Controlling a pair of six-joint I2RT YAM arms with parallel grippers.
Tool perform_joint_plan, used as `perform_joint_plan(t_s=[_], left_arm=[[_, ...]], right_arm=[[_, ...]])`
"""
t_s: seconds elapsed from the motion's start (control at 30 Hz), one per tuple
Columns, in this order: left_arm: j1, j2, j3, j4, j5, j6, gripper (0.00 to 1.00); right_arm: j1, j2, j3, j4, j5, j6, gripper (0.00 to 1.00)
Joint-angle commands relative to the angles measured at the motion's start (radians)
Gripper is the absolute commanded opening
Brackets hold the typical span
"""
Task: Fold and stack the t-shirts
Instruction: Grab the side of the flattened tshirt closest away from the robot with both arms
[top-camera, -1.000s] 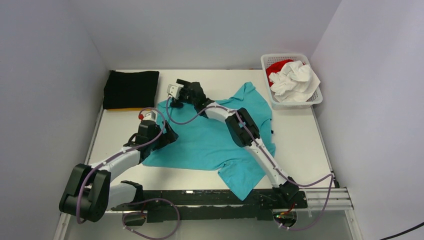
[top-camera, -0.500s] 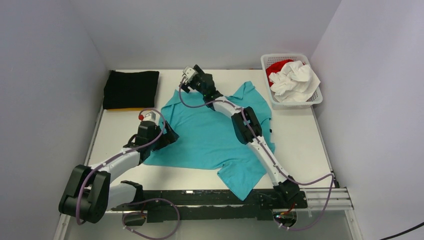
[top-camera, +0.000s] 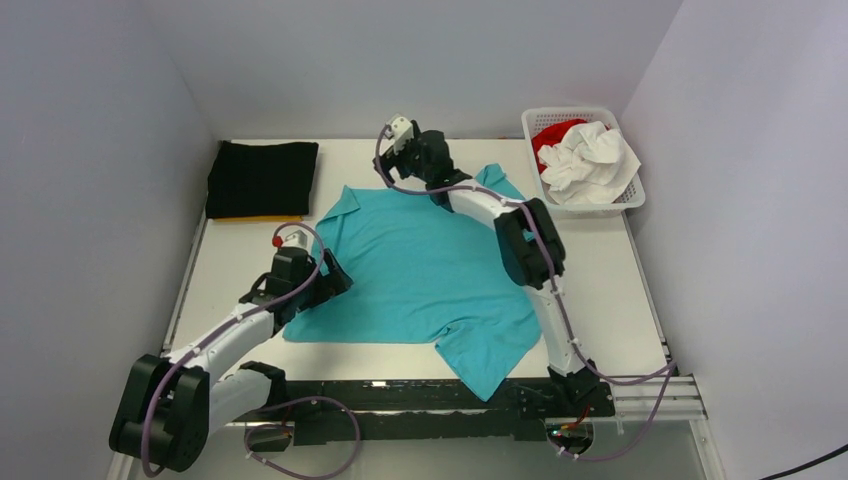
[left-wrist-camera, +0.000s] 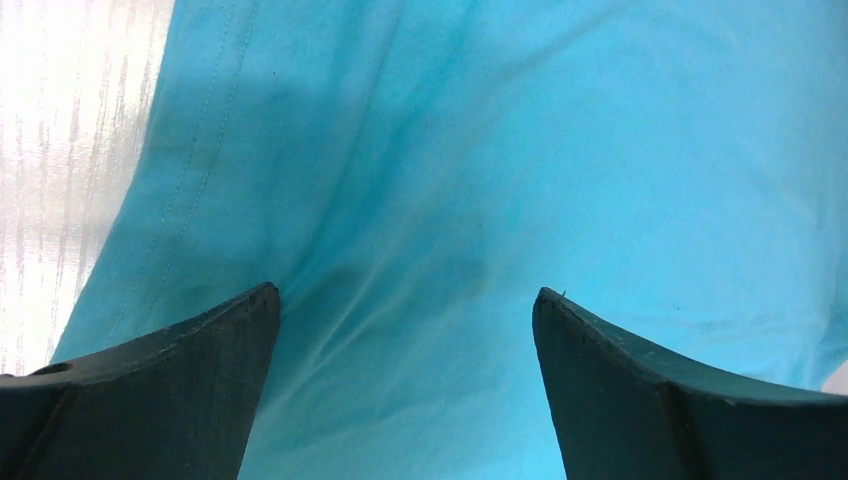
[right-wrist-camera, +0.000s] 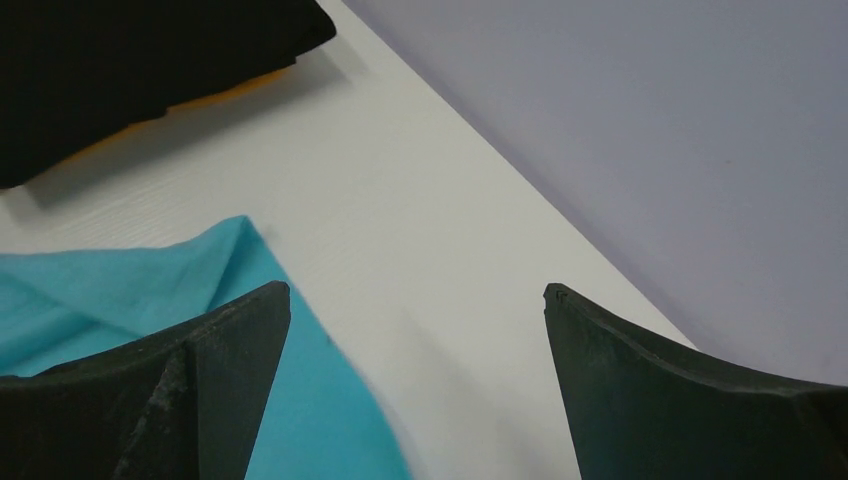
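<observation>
A turquoise t-shirt (top-camera: 430, 270) lies spread across the middle of the table, one sleeve hanging toward the near edge. My left gripper (top-camera: 335, 275) rests open at its left side. In the left wrist view the gripper (left-wrist-camera: 405, 300) has wrinkled turquoise cloth (left-wrist-camera: 480, 150) under its wide-apart fingers, and nothing is gripped. My right gripper (top-camera: 392, 150) hovers open near the shirt's far edge. In the right wrist view the gripper (right-wrist-camera: 417, 295) is over bare table, with the shirt's edge (right-wrist-camera: 300, 420) beside its left finger. A folded black t-shirt (top-camera: 262, 177) lies on an orange-yellow one (top-camera: 255, 218) at the back left.
A white lattice basket (top-camera: 632, 198) at the back right holds a crumpled white t-shirt (top-camera: 590, 160) and a red one (top-camera: 552, 133). Walls close the table on three sides. In the right wrist view the black stack (right-wrist-camera: 130, 70) lies beyond the gripper and the back wall (right-wrist-camera: 650, 130) is close.
My right arm has swung from the shirt's far left corner to the right, toward the back wall, empty. The shirt's far left part now lies flat. The left gripper shifted slightly.
</observation>
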Motion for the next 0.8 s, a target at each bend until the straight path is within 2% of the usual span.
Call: perform_joint_plan(t_s=[0.0,0.07,0.17,0.3,0.37,0.4,0.47,0.6,0.67,0.77], left_arm=[[-0.001,-0.036,-0.004,-0.041,-0.029,-0.007,0.99],[-0.001,-0.034,0.008,-0.047,-0.033,-0.005,0.99],[-0.001,-0.027,0.018,-0.031,-0.033,-0.007,0.99],[-0.001,-0.003,0.052,0.011,-0.030,-0.015,1.00],[-0.004,0.018,0.103,0.031,-0.014,-0.025,0.99],[-0.011,0.030,0.128,0.059,0.005,-0.021,0.99],[-0.035,0.058,0.175,0.123,0.034,-0.005,0.99],[-0.113,0.165,0.325,0.123,0.036,0.044,0.99],[-0.144,0.223,0.376,0.125,0.045,0.052,0.99],[-0.170,0.310,0.394,0.205,0.107,0.053,0.99]], right_arm=[[-0.016,-0.233,-0.216,-0.025,-0.060,-0.090,1.00],[-0.028,-0.287,-0.290,-0.078,-0.017,-0.174,1.00],[-0.074,-0.344,-0.320,-0.212,0.071,-0.141,1.00],[-0.200,-0.424,-0.342,-0.350,0.079,0.217,1.00],[-0.230,-0.488,-0.453,-0.280,0.123,0.268,1.00],[-0.233,-0.510,-0.517,-0.224,0.156,0.211,1.00],[-0.233,-0.527,-0.585,-0.182,0.174,-0.060,1.00],[-0.242,-0.519,-0.654,-0.139,0.239,-0.478,1.00],[-0.246,-0.501,-0.628,-0.199,0.241,-0.581,0.99],[-0.247,-0.471,-0.599,-0.264,0.189,-0.648,0.98]])
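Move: My right hand hangs about 12 cm over the table past the shirt's far edge. The shirt's far right corner lies some 27 cm to its right and 2 cm ahead, with the basket roughly 21 cm to the right of that corner. My left hand is low over the near left part of the shirt; the far left corner is about 26 cm ahead and 3 cm right, and the black stack is 27 cm ahead, 17 cm left. I sweep my open right hand some 25 cm to the right towards the shirt's far right corner, rising a little, then sinking below its starting height while drawing back about 6 cm; it rolls left side down so the fingers point more forward and down. My left hand lingers, then rises about 10 cm, going forward and right towards the far edge, fingers open and tipping up. ##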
